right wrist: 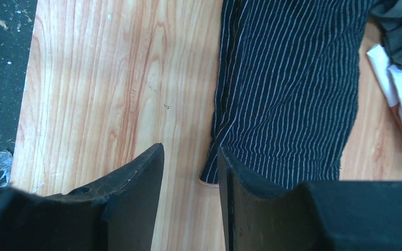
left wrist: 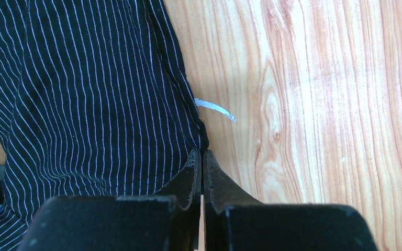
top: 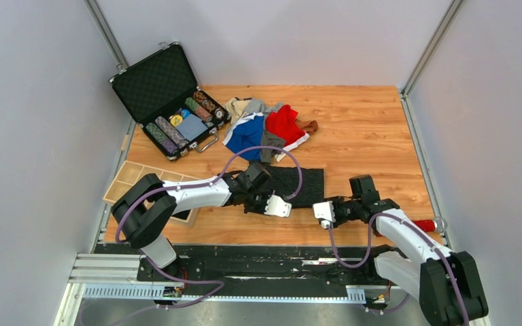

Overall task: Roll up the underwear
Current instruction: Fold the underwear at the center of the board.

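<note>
A black underwear with thin white stripes [top: 299, 183] lies flat on the wooden table. My left gripper [top: 276, 206] is at its near left corner. In the left wrist view the jaws [left wrist: 202, 155] are shut, with the cloth's corner [left wrist: 84, 94] pinched at their tips. My right gripper [top: 324, 212] is at the near right corner. In the right wrist view it [right wrist: 190, 151] is open, and the cloth's corner [right wrist: 288, 83] lies just inside the right finger [right wrist: 241, 188]. A pile of other underwear [top: 265, 128], red, blue, grey and beige, lies behind.
An open black case of poker chips [top: 170, 102] stands at the back left. A wooden divided tray [top: 130, 178] lies at the left edge. A red stick [top: 424, 224] lies by the right arm. A white tag [left wrist: 214, 109] lies beside the cloth.
</note>
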`<state>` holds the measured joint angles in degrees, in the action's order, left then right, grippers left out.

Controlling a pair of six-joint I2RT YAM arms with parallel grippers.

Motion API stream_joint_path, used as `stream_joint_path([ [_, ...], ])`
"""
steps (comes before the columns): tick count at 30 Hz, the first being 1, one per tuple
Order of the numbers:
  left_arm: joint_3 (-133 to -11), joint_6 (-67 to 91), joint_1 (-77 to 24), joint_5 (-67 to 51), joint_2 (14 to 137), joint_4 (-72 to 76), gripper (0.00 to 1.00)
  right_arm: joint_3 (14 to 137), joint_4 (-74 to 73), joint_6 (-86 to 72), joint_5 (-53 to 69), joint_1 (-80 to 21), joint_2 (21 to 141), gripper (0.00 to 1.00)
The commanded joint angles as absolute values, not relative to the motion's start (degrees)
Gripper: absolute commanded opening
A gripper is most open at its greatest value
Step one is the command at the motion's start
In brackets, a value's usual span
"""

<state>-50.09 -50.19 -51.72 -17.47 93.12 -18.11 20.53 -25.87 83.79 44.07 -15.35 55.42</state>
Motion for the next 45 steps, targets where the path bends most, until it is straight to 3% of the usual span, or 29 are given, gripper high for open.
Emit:
stream_joint_path([
  [1,-51.70,-50.39,-51.65,-19.28,93.04,-18.28,0.00,24.35,-24.45,87.80,44.97,-15.67,59.16,0.42],
  [10,-51.78,-51.93,-50.91,-20.25,93.26,-18.06,0.00,26.68,-23.67,88.73,40.08,-15.63,66.02,0.41],
  [14,-52.01,-52.42,-50.52,-20.69,93.40,-18.17,0.00,27.60,-23.60,89.38,37.19,-15.57,69.32,0.34],
  [20,-52.04,-55.01,-49.87,-20.95,93.51,-19.08,0.00,28.94,-23.60,90.48,35.21,-14.78,73.04,0.31],
  [26,-52.03,-57.43,-48.96,-20.83,93.60,-19.05,0.00,29.65,-24.88,92.55,32.40,-14.76,76.93,0.31],
  [32,-51.90,-58.48,-48.06,-20.37,93.56,-18.37,0.00,31.86,-26.73,91.51,30.58,-14.77,80.74,0.15],
  [35,-51.78,-58.58,-47.82,-20.17,93.33,-18.34,0.00,34.25,-27.14,86.53,31.48,-14.82,79.06,0.00],
  [45,-54.14,-55.34,-45.10,-25.22,89.15,-25.94,0.00,46.29,-52.20,76.53,42.00,-15.58,73.14,0.00],
])
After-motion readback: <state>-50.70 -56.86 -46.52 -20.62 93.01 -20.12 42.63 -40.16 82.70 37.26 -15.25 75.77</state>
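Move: The underwear's near right corner lies about 4 cm ahead of the open right hand, 1 cm to its right and 3 cm lower; the underwear's middle is roughly 8 cm ahead, 11 cm to the left. The grey cloth sits about 20 cm ahead and 15 cm left. From the left hand, already pinching the near edge, that corner is level with it and some 15 cm to the right, with the white strip 2 cm right and 1 cm back. The underwear's near edge is taken by its right corner: the right hand, half open, sinks about 2 cm while reaching some 6 cm forward onto the edge, shuts on it, then rises about 4 cm, drawing back 1.5 cm as the wrist tilts. The left hand keeps its pinch and eases 2 cm forward and 1.5 cm left. ##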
